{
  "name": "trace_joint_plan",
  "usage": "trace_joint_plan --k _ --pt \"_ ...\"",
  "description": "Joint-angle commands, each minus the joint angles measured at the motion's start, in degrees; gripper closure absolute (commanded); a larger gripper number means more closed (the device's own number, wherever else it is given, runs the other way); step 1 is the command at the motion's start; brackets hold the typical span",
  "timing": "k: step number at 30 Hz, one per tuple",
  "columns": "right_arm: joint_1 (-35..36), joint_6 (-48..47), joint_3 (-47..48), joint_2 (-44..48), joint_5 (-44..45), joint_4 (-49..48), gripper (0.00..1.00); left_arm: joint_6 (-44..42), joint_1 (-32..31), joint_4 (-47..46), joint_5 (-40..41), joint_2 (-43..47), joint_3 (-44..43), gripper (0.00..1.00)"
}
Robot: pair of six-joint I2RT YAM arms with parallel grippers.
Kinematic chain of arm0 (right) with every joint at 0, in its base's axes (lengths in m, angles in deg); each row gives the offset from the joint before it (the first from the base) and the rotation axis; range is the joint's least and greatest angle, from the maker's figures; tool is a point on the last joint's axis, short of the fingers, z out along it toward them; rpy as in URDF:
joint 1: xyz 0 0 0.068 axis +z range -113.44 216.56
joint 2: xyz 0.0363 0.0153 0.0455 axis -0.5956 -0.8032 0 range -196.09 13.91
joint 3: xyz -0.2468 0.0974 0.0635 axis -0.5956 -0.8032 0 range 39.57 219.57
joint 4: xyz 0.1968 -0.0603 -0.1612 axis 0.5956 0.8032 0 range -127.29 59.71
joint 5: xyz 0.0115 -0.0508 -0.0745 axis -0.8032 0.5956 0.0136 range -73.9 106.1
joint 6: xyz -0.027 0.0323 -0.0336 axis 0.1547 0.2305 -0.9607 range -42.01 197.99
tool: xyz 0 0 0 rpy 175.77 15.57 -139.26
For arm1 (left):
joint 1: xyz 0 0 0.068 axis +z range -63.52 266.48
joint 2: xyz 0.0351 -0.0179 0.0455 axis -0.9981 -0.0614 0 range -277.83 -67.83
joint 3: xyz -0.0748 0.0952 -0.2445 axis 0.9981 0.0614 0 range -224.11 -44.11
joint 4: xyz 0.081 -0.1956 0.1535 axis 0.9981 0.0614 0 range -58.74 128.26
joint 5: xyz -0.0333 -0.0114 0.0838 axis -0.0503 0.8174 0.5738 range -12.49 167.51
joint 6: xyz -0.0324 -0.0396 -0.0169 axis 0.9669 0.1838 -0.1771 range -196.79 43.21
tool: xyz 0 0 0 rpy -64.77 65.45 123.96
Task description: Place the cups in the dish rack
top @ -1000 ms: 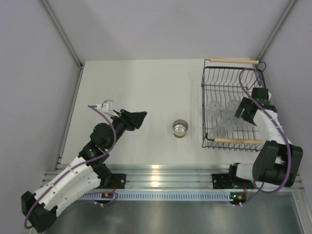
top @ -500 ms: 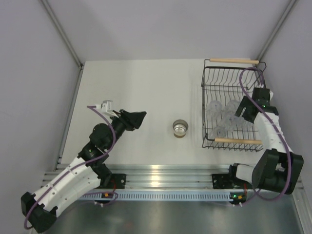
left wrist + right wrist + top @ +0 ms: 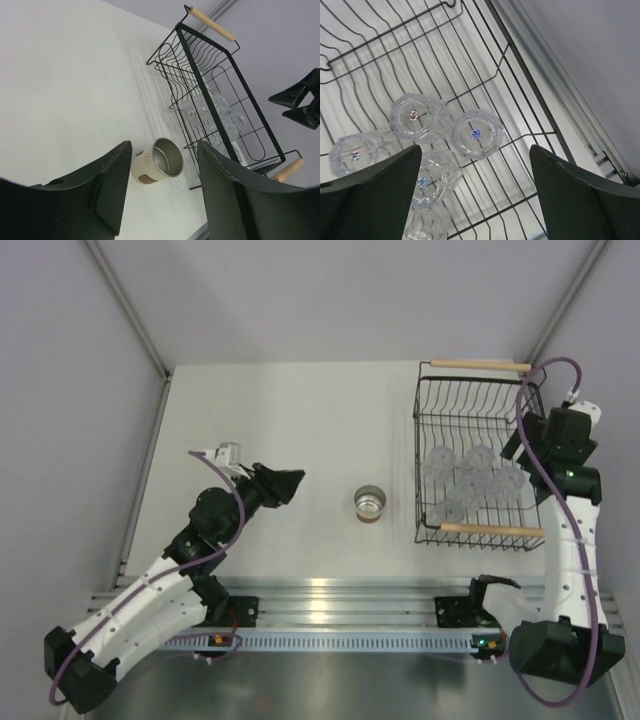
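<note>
The short steel cup [image 3: 371, 504] with a tan outside stands upright on the table, left of the dish rack [image 3: 418, 462]. In the left wrist view the same cup [image 3: 157, 161] shows beyond my fingers. My left gripper [image 3: 285, 485] [image 3: 165, 148] is open and empty, a hand's width left of it. Several clear cups [image 3: 470, 480] sit base-up in the near half of the black wire rack [image 3: 520, 65]; one clear cup [image 3: 477, 134] lies just below my right gripper [image 3: 475, 150]. That right gripper [image 3: 522, 440] hangs open and empty over the rack's right side.
The rack has a wooden handle at its far end [image 3: 480, 365] and at its near end [image 3: 490, 530]. Its far half holds curved plate wires [image 3: 195, 55]. A metal rail [image 3: 330, 590] runs along the table's near edge. Grey walls close in both sides.
My right gripper opened wider and rose, drawing back to the rack's right side and leaving a clear cup among the others. My left gripper edged slightly right, towards the steel cup.
</note>
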Motion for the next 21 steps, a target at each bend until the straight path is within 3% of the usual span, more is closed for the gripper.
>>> trace_joint_plan --k 1,9,14,21 --pt "0.81 -0.27 3.96 4.38 -5.88 1.97 0.1 -1.86 0.09 -1.24 -3.86 -3.11 -3.68 0.4" --pt "0.72 0.0 4.84 10.36 -14.6 0.04 0.1 -4.84 -2.28 -1.24 -3.87 -10.14 -7.55 0.42" --pt "0.81 -0.09 1.95 11.07 -14.96 -1.28 0.1 -9.5 -9.02 -0.72 5.77 -15.33 -11.85 0.44" --pt "0.72 -0.01 -0.7 11.42 -16.63 -2.34 0.1 -14.51 -17.83 7.62 16.78 -28.33 -22.31 0.43"
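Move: The metal cup stands about 17 cm to the left hand's right, perhaps 3 cm ahead and some 18 cm below. The nearest glass cup in the rack is roughly 18 cm farther right than the metal cup and about level with it; the dish rack's middle is about 26 cm right of the metal cup and 12 cm farther out. From the right hand, the metal cup is some 31 cm left, about 5 cm back and 16 cm down. Left hand sweeps some 9 cm right towards the metal cup; right hand rises and shifts 5 cm left. ##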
